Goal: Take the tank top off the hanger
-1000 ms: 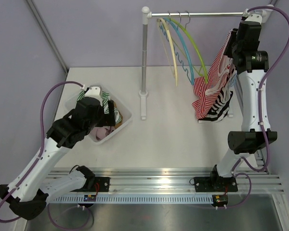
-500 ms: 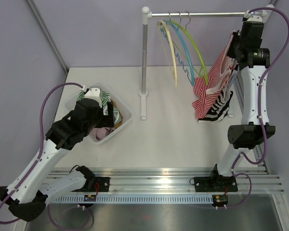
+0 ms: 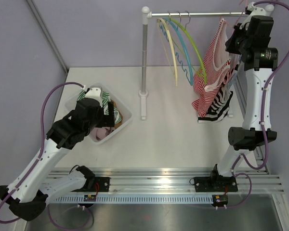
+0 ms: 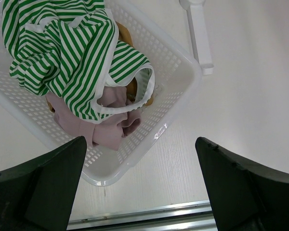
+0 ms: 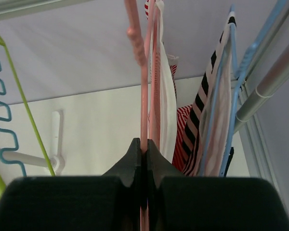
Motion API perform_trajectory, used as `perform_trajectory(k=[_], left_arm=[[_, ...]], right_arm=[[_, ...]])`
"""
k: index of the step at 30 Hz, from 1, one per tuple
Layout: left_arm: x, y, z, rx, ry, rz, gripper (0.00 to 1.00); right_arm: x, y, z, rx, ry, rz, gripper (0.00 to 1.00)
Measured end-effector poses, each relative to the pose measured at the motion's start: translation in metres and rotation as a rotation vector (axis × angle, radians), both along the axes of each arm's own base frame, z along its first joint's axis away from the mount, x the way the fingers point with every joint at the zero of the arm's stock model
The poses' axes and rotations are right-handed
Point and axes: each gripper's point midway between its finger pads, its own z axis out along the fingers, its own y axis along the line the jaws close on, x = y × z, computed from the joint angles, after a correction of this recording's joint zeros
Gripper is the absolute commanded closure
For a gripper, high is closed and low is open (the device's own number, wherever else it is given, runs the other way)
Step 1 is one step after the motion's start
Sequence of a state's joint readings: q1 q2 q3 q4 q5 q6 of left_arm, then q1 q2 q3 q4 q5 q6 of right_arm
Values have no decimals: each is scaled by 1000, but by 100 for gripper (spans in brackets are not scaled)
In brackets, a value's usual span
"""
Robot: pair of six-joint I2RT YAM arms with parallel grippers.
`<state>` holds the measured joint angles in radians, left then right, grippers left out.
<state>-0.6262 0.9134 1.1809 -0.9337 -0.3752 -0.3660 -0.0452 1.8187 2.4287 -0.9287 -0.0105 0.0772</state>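
Observation:
The red-and-white striped tank top (image 3: 208,72) hangs on a pink hanger (image 5: 143,91) at the right end of the rail (image 3: 197,15). My right gripper (image 3: 235,40) is up by the rail, and in the right wrist view the gripper (image 5: 143,149) is shut on the pink hanger's thin bar. The tank top's fabric (image 5: 160,72) drapes just right of that bar. My left gripper (image 3: 104,113) hovers open over the white basket (image 3: 126,119), far from the tank top. The left wrist view shows the gripper (image 4: 140,142) with nothing between its fingers.
A black-and-white striped top (image 3: 219,104) hangs on a blue hanger (image 5: 231,82) right beside the tank top. Yellow (image 3: 171,48), blue (image 3: 183,54) and green (image 3: 194,47) bare hangers hang near the rail's left end. The stand's post (image 3: 144,53) rises at table centre. The basket (image 4: 183,62) holds a green striped garment (image 4: 72,53).
My right gripper has closed on the pink hanger and risen toward the rail, lifting the tank top's upper part with it. The left arm has not moved.

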Motion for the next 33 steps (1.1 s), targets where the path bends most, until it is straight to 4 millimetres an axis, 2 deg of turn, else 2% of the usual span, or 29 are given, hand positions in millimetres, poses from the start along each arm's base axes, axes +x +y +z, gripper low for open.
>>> perform_trajectory(k=[3, 7, 11, 15, 19, 22, 26, 33], left_arm=[[0, 0, 1, -4, -2, 1, 1], [1, -2, 14, -38, -28, 9, 1], [3, -8, 40, -100, -83, 8, 1], [5, -26, 81, -187, -170, -38, 1], [11, -64, 130, -273, -272, -146, 1], [16, -104, 162, -306, -348, -264, 1], [14, -156, 181, -324, -411, -424, 1], [8, -242, 202, -352, -498, -652, 1]], right_arm=[[-10, 9, 5, 30, -8, 37, 100], [-42, 21, 9, 71, -14, 82, 100], [-83, 32, 22, 104, -49, 120, 100], [-120, 42, 42, 127, -101, 159, 100], [-152, 51, 39, 145, -94, 201, 100], [-180, 57, 16, 170, -38, 222, 100], [-219, 62, -3, 182, 10, 235, 100], [-285, 67, 4, 152, -29, 266, 100]])
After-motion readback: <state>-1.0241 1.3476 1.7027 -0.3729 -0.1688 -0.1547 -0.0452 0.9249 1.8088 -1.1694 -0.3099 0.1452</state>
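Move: The right hand already grips the pink hanger, bound for clear space some 28 cm back and 7 cm left, level with it. The red-striped tank top hangs about 8 cm ahead, 5 cm left and 15 cm below; the black-striped top is about 6 cm ahead and 6 cm right, the green hanger 5 cm ahead and 17 cm left. From the empty left hand the red-striped tank top is roughly 25 cm ahead, 45 cm right. Right hand draws the gripped pink hanger back about 28 cm while the open left sweeps right and up towards it. ##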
